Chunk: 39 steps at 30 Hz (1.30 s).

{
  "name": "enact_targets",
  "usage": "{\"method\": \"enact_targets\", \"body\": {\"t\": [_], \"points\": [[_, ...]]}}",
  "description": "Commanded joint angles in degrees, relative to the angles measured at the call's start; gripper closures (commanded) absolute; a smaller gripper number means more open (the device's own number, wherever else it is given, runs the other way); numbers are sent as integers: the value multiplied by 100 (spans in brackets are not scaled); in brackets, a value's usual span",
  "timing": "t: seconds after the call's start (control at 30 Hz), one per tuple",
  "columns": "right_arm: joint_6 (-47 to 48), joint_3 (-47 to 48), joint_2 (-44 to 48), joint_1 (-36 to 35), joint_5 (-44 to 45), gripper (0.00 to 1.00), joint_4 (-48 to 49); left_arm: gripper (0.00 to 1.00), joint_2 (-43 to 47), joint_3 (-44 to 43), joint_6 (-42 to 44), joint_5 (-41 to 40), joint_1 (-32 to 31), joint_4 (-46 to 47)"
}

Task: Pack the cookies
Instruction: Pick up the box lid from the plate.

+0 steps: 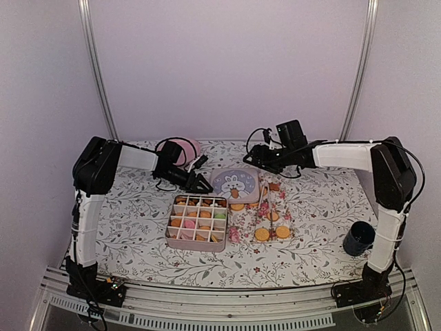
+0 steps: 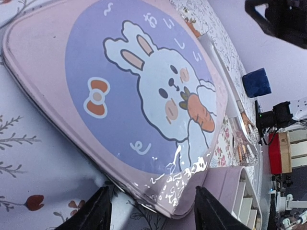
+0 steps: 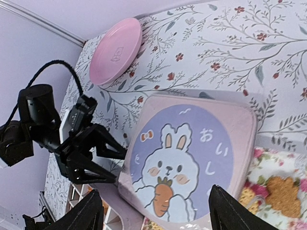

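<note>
The cookies point(image 1: 198, 221) fill the cells of a pink divided box point(image 1: 169, 238); more cookies point(image 1: 271, 232) lie on a floral cloth to its right, one brown cookie point(image 3: 283, 194) in the right wrist view. A pink lid with a bunny picture point(image 1: 236, 183) lies behind the box. My left gripper point(image 1: 201, 183) is open at the lid's left corner. That corner of the lid point(image 2: 144, 86) sits between the fingers point(image 2: 93, 211) with gaps on both sides. My right gripper point(image 1: 257, 160) hovers open over the lid point(image 3: 192, 153), nothing held.
A pink plate point(image 1: 180, 147) stands at the back left, behind the left arm. A dark cup point(image 1: 359, 238) sits near the right arm's base. The floral cloth point(image 1: 256, 210) lies right of the box on a flower-print table cover point(image 1: 131, 221).
</note>
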<state>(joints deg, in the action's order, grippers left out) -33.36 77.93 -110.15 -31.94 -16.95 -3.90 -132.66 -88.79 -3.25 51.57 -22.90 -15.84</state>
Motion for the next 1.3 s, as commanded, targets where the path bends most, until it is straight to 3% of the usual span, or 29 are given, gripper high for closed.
{"method": "enact_targets", "body": {"t": [0.0,0.4,0.87,1.27], "points": [[581,541,-507,371,-272,23,-541,40,-125,-8,105,-481,92,-525],[949,1873,-1982,643,-1042,23,-747,41,-236,-173,292,-503,96,-741],[1103,1930,-2122,773,-919,22,-821,42,-359,-299,303,-468,75,-736],[1079,2266,-2749,793,-1833,26,-787,43,-379,-344,324,-541,32,-826]]}}
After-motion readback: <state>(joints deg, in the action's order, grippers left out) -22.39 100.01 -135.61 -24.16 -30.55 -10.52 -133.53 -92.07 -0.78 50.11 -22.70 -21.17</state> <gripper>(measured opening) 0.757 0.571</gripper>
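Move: The box lid's middle lies about 5 cm left of the open right hand, 2 cm ahead and roughly 12 cm below; the left hand is already at the lid's left edge, with the middle about 7 cm to its right and 2 cm ahead. From the left hand, the box sits some 12 cm back and 4 cm left, and the pink plate about 15 cm ahead and 9 cm left. The cookie mat is about 5 cm back and 4 cm right of the right hand. The right hand sinks about 10 cm and reaches some 7 cm forward, fingers open, towards the lid's far-right corner. ##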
